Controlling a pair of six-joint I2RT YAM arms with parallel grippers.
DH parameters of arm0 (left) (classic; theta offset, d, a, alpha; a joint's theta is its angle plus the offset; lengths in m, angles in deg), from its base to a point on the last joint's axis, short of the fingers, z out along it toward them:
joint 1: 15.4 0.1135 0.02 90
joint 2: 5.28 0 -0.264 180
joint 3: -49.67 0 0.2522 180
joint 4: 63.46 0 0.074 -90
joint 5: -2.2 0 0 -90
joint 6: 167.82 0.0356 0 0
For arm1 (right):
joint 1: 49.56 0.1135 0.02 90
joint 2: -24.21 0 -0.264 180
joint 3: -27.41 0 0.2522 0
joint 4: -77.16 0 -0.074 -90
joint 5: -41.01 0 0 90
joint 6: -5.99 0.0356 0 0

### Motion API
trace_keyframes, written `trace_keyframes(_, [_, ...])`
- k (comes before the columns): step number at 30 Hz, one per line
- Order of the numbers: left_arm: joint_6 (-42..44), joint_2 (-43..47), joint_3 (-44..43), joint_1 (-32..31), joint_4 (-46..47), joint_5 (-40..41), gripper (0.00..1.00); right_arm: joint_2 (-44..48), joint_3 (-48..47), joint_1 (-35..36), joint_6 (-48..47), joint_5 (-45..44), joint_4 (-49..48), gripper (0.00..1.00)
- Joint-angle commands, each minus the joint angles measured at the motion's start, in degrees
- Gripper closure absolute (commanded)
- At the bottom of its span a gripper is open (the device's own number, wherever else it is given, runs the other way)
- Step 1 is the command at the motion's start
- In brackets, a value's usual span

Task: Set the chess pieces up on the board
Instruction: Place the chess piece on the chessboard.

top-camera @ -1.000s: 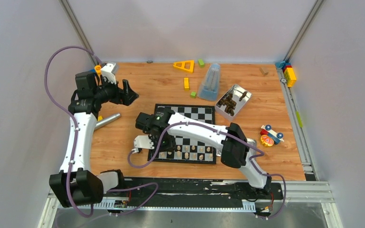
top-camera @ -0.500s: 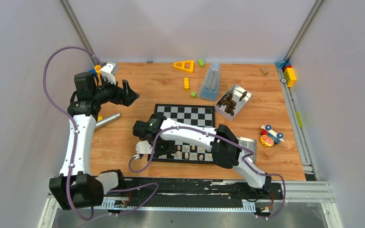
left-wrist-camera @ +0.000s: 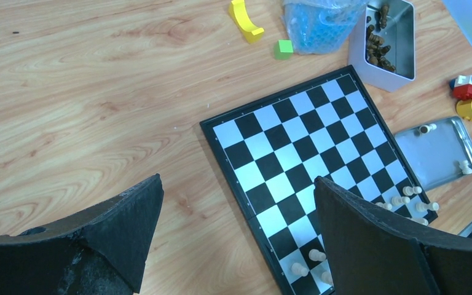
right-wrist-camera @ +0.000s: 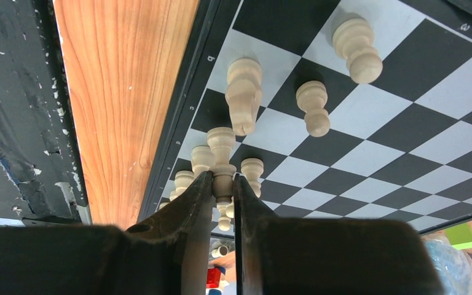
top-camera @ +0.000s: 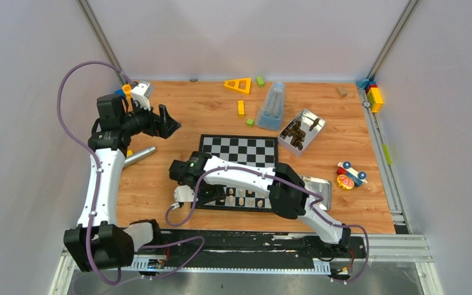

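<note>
The black-and-white board lies in the middle of the table. Several cream chess pieces stand along its near rows. My right gripper hangs over the board's near left corner. In the right wrist view it is shut on one cream chess piece, just above the squares. Other pieces stand close by. My left gripper is open and empty, high over bare wood left of the board. Its fingers frame a few pieces.
A metal tin of dark pieces stands right of the board. A flat tin holds two cream pieces. A blue bag, yellow blocks, a toy car and a metal cylinder lie about.
My right arm has come down over the near left corner of the board, with the piece still in its jaws. The left arm has barely moved.
</note>
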Motion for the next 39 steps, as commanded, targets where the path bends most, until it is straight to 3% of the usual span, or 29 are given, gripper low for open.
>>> trace_keyframes(1, [-0.81,1.14,0.1,0.58,2.2,-1.55,0.01,-0.93,-2.27,0.56,-0.05,-1.7,-0.77,0.98])
trace_keyframes(13, [-0.66,1.29,0.45,0.59,2.42,-2.23,0.01,-1.45,-2.32,1.1,0.3,-1.77,-1.84,0.91])
trace_keyframes(25, [-0.48,1.3,0.52,0.58,2.42,-2.28,0.0,0.67,-4.09,1.38,1.85,-1.2,-4.28,0.67])
trace_keyframes(32, [0.01,0.85,0.28,0.63,2.41,-1.5,0.0,7.11,-3.17,0.35,4.54,0.45,-6.52,0.56])
trace_keyframes(39, [0.28,0.48,-0.63,0.58,1.48,-1.11,0.0,16.16,5.96,-2.45,6.68,4.52,-7.21,0.5])
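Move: The light piece already pinched in the right fingers hangs just over its square: the empty dark c1 square lies straight beneath that hand, roughly 4 cm down. The knight stands level with it about 3 cm to the left, and the next back-row piece 3 cm to the right; a pawn stands 3 cm ahead and 3 cm left. From the left hand, the c1 square is about 16 cm right, 17 cm back and 23 cm below. The light piece goes straight down less than a centimetre onto c1 in the right fingers, which keep their grip a moment, then let go, opening to about half. While opening, the hand shifts some 2.5 cm left, towards the knight's side, then rises about 5 cm clear of the pieces, drifting slightly back right and rolling its left side up some 10 degrees. ##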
